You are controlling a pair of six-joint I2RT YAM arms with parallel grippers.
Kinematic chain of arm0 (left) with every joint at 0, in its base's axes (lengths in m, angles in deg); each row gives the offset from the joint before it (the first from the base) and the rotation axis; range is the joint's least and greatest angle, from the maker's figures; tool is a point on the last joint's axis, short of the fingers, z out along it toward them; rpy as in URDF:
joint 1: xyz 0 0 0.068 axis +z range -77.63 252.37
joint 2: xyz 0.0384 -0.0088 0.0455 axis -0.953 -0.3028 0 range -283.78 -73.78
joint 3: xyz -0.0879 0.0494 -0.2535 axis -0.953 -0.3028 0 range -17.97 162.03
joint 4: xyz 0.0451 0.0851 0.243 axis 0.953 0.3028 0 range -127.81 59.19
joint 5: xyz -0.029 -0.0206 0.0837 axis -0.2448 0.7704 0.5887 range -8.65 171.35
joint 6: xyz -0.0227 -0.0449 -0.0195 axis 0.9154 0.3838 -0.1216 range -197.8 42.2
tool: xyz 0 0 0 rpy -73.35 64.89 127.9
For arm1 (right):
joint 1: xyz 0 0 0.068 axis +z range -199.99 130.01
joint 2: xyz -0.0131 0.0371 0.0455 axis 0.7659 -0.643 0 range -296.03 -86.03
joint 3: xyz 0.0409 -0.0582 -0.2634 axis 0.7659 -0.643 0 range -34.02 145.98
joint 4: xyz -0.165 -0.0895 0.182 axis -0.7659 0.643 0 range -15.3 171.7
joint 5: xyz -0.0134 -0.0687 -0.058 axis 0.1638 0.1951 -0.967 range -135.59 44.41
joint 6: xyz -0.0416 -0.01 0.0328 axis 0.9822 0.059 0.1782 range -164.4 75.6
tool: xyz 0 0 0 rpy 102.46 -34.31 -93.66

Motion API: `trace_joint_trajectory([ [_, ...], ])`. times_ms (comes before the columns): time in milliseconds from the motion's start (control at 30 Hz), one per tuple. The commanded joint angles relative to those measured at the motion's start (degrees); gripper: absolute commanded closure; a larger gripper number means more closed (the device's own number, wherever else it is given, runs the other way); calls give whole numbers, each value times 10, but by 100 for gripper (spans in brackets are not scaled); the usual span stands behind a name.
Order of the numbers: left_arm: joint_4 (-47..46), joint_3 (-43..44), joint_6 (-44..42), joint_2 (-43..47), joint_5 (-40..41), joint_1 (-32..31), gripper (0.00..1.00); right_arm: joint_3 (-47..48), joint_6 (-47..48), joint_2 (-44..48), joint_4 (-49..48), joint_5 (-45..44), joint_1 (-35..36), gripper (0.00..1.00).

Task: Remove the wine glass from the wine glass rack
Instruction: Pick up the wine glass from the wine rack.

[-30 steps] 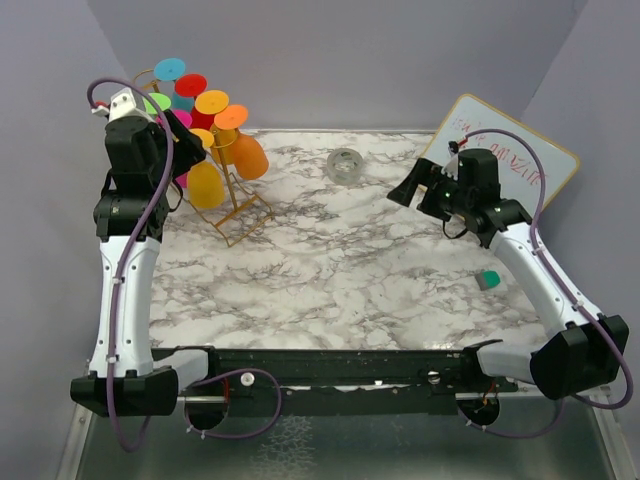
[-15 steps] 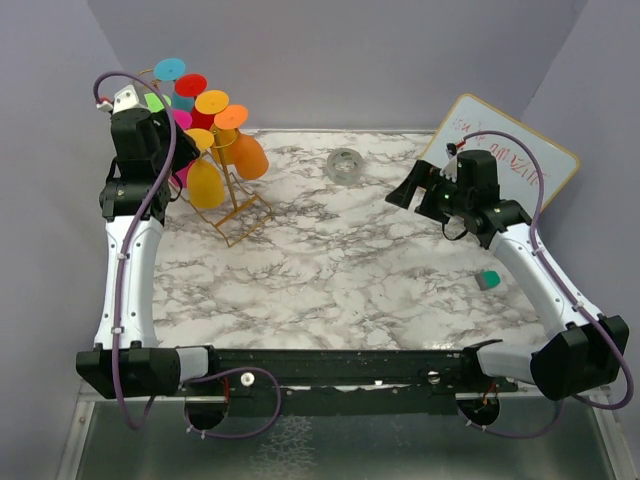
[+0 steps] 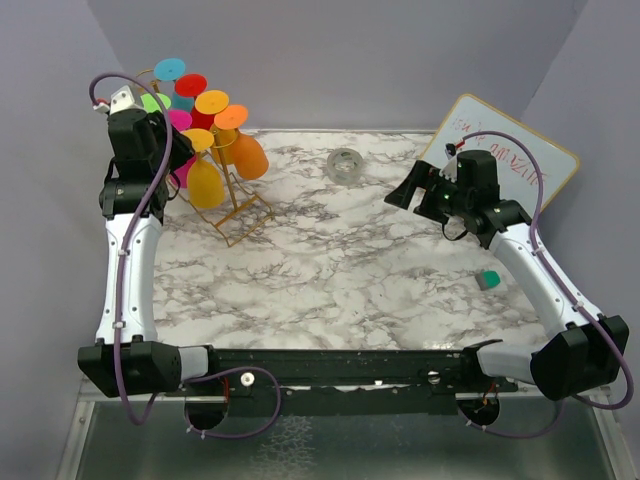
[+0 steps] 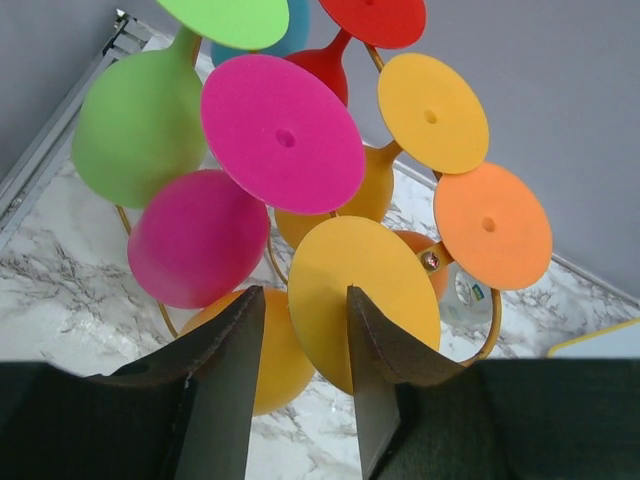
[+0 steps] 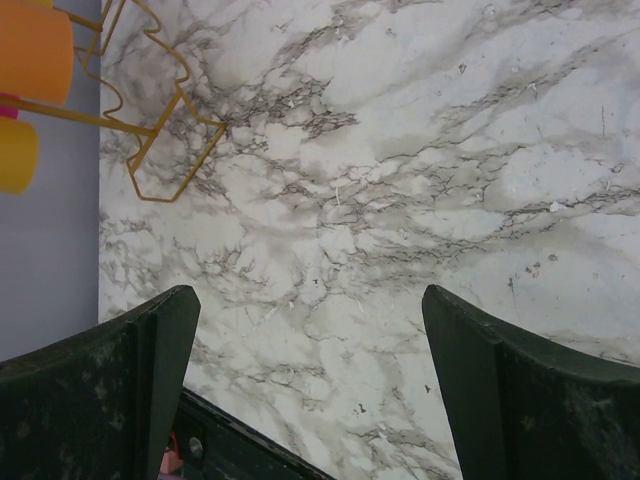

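The gold wire wine glass rack [image 3: 243,213] stands at the back left of the marble table, with several coloured wine glasses hanging bowl-down from it. My left gripper [image 3: 178,158] is right up against its left side. In the left wrist view the left gripper [image 4: 305,292] is half narrowed, and its fingers [image 4: 232,350] frame the left edge of the yellow wine glass's round foot [image 4: 365,290]. A gap shows beside the left finger, so nothing is pinched. The yellow bowl [image 4: 275,355] hangs behind. My right gripper [image 3: 398,192] hovers wide open over bare marble [image 5: 308,292].
A pink glass [image 4: 200,235], a green glass [image 4: 140,125] and an orange foot [image 4: 492,225] crowd round the yellow one. A clear round dish [image 3: 346,165] sits at the back middle, a whiteboard [image 3: 515,150] leans at the back right, and a small green block [image 3: 489,280] lies by the right arm.
My left gripper has pulled back and left against the rack, and its jaws have narrowed. The right arm has barely shifted.
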Motion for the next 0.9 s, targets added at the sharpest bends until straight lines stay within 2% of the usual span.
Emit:
trace_joint_trajectory([
  [0,-20,-16,11,9,-27,6,63,10,-1,-2,9,14,0,0],
  [533,-26,-28,13,21,-33,11,74,7,-10,-4,7,15,0,0],
  [700,-26,-29,9,27,-27,12,83,8,-14,-3,7,10,0,0],
  [867,-26,-26,5,31,-27,12,88,11,-25,-6,-2,15,0,0],
])
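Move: The near yellow foot, topping the upside-down yellow glass, is almost in the left gripper's fingers: its middle is some 2 cm ahead, 2 cm to the right and about level. The magenta foot is about 6 cm ahead, 2 cm left; the orange foot about 7 cm ahead, 8 cm right, both perhaps 2 cm higher. From the right hand, the near yellow foot lies roughly 45 cm left, 8 cm ahead and 13 cm up. Keep the left gripper practically in place at the near yellow foot and close its fingers steadily from under half open to nearly shut, pinching the near-left edge of the foot between the fingertips. As the grip effort rises, begin lifting, about 1 cm up from the starting height, with the wrist tipping up only slightly. ##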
